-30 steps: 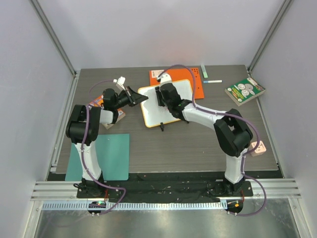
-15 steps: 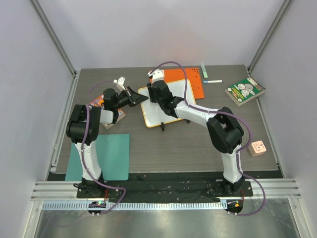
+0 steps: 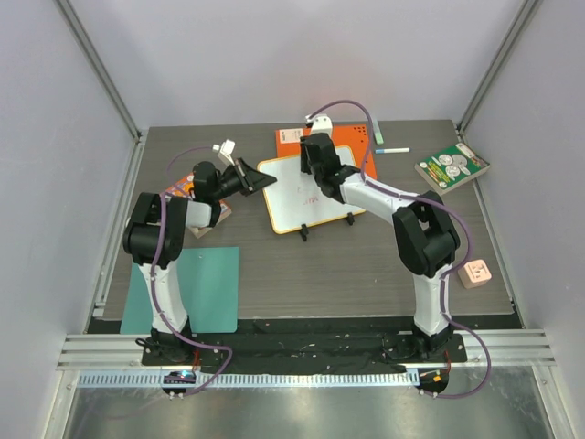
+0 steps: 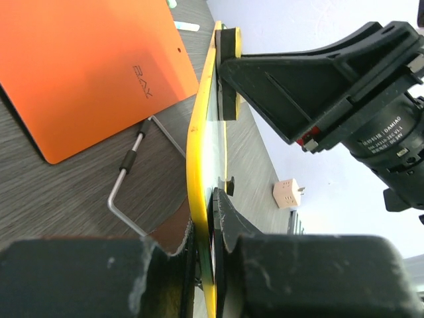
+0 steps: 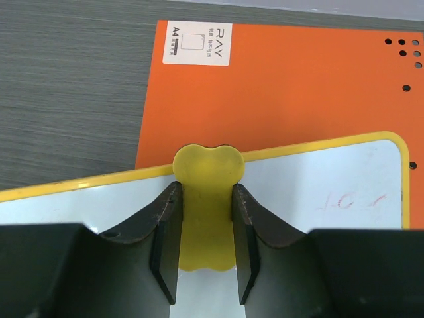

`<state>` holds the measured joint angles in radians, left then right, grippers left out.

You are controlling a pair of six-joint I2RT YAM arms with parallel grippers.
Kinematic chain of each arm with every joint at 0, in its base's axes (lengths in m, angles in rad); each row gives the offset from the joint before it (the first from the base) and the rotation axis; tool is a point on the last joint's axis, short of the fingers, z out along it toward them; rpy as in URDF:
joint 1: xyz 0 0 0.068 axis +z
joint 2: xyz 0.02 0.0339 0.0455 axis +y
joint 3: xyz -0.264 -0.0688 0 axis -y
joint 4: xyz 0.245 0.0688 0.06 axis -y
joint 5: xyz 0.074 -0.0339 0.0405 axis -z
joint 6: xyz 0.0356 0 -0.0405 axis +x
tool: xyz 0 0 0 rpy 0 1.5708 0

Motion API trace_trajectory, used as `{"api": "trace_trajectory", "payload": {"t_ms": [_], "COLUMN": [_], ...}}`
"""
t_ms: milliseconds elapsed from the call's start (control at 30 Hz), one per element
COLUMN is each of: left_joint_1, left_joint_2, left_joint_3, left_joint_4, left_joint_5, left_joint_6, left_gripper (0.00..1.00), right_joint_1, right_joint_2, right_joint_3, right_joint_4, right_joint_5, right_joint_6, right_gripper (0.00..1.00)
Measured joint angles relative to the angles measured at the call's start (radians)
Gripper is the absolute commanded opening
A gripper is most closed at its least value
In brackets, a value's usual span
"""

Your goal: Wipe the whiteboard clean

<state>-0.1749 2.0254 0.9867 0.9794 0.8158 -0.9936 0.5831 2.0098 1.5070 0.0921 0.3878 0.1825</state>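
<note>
The whiteboard (image 3: 302, 208) stands tilted on its black feet at mid table, with faint red writing (image 5: 358, 199) on its white face. My left gripper (image 3: 263, 180) is shut on the board's left edge; in the left wrist view the yellow rim (image 4: 197, 152) runs between its jaws (image 4: 212, 255). My right gripper (image 3: 318, 174) is shut on a yellow eraser (image 5: 207, 212), which is pressed flat on the whiteboard (image 5: 318, 225) at its far rim. The same eraser (image 4: 228, 66) shows edge-on against the board in the left wrist view.
An orange panel (image 3: 355, 146) lies flat right behind the board. A green book (image 3: 452, 167), a marker (image 3: 393, 149) and a small beige plug adapter (image 3: 476, 273) lie to the right. A teal mat (image 3: 196, 288) lies at the near left.
My right gripper has swept the eraser left across the board, then back right and up to the far rim. The board has shifted slightly. My left gripper keeps its hold.
</note>
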Motion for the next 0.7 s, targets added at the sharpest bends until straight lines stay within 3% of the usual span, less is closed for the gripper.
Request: {"api": "trace_trajectory", "payload": {"t_ms": [367,700], "left_joint_1": [-0.001,0.0], "left_joint_2": [-0.003,-0.003], "left_joint_3": [0.0,0.0], "left_joint_4": [-0.005,-0.006], "left_joint_5": [0.015,0.023], "left_joint_6": [0.004,0.011], "left_gripper": [0.0,0.0], "right_joint_1": [0.028,0.151], "right_joint_2": [-0.011,-0.116], "right_joint_3": [-0.028,-0.216], "right_joint_4": [0.029,0.035], "right_joint_5": [0.026,0.059], "right_joint_6": [-0.014,-0.024], "right_gripper": [0.01,0.02]}}
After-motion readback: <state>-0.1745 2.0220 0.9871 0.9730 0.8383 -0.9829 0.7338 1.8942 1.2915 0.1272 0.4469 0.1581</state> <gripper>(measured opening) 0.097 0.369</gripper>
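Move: The middle of the whiteboard, with its faint red marks, lies about 7 cm back from the right hand, 2 cm to its right and 3 cm lower; the eraser in that hand is already at the board's far edge. The left fingertips are some 5 cm back, 8 cm left and 2 cm lower, the orange folder roughly 7 cm ahead, 2 cm right and 13 cm below. From the left hand, the board's middle is about 10 cm right, 2 cm back. Keep the eraser pinched in the right gripper and, after barely shifting at the board's far edge, drag it back along the tilted face for about 8 cm, drifting some 3 cm left and sinking a little with the slope. Let the wrist turn a few degrees counter-clockwise. Hold the left gripper shut on the board's left edge as the brace. ##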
